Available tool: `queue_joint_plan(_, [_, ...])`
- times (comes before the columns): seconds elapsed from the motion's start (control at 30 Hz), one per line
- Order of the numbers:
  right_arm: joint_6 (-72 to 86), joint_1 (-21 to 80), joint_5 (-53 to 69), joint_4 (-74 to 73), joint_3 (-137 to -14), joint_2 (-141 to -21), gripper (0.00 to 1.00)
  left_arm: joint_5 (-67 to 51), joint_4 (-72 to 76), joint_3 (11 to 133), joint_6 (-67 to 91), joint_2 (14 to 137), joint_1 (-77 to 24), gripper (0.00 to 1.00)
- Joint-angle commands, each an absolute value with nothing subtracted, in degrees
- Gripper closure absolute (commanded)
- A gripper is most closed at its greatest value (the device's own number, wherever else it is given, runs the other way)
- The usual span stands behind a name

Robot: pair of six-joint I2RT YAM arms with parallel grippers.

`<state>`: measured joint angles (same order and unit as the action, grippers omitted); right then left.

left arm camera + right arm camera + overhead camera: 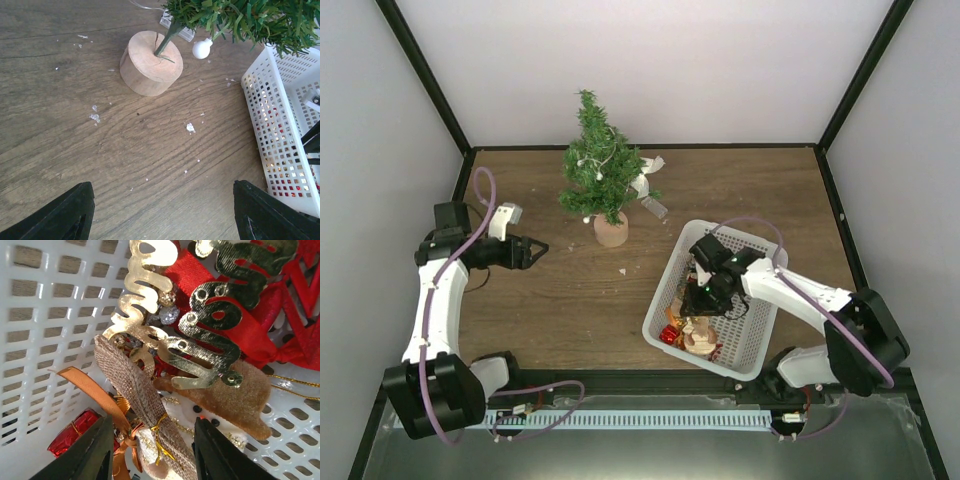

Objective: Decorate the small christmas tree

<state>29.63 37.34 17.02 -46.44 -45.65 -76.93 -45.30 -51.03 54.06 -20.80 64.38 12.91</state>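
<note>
The small christmas tree [598,165] stands upright at the back of the table on a round tan base [150,62], with a white string and a white bauble [201,48] on it. My left gripper [535,250] hovers open over bare wood to the tree's left, nothing between its fingers [65,215]. My right gripper [152,455] is down inside the white basket [760,330], open. Its fingers [95,450] straddle a burlap bow [135,390] lying on a white snowman ornament [210,425], with gaps on both sides.
Packed in the basket are gold script lettering [200,335], red ribbon [250,335], a tan felt hat [240,400], an orange ribbon [95,395] and a red gift box [72,432]. A white bow [645,175] lies beside the tree. White flecks [190,127] dot the wood.
</note>
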Motion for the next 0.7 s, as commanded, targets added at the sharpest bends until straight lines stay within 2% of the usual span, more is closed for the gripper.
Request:
queue_joint_plan(0.0, [31.3, 37.9, 16.8, -44.1, -45.0, -77.4, 0.62, -46.8, -50.1, 53.1, -21.0, 62.2, 12.7, 0.24])
queue_joint_plan(0.27, [31.3, 38.7, 20.7, -39.0, -44.8, -81.5, 0.65, -47.4, -49.7, 52.5, -21.1, 61.7, 12.7, 0.24])
queue_joint_plan(0.33, [31.2, 39.5, 20.9, -38.4, -45.1, -82.9, 0.73, -47.5, -49.7, 52.6, -21.1, 61.6, 12.7, 0.24])
queue_joint_plan(0.47, [31.6, 40.2, 20.1, -39.2, -44.8, -83.2, 0.98, -47.5, -49.8, 52.6, -21.1, 61.2, 12.7, 0.24])
queue_joint_plan(0.67, [33.4, 40.2, 14.9, -45.1, -45.4, -75.5, 0.99, -47.8, -49.3, 52.0, -21.0, 60.9, 12.7, 0.23])
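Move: The burlap strip, the ornament the right hand is after, lies in the basket just under its fingertips, about 2 cm to the left, 1 cm back and 3 cm below. At much the same depth, the red drum is roughly 4 cm left and 4 cm back of the hand, the snowman about 1 cm right and 2 cm back, the gold lettering some 4 cm ahead and 1 cm right. From the idle left hand the burlap strip is about 26 cm right, 12 cm back and 16 cm below. The right hand sinks about 2 cm and shifts about 2 cm to its left, staying level fore and aft, to bring its half-open, steeply down-pointing fingers around the burlap strip between the red drum and the snowman. Near the bottom the fingers close completely, pinching the thin burlap between their tips, and keeping that pinch the hand starts back up by a bit under 1 cm. ##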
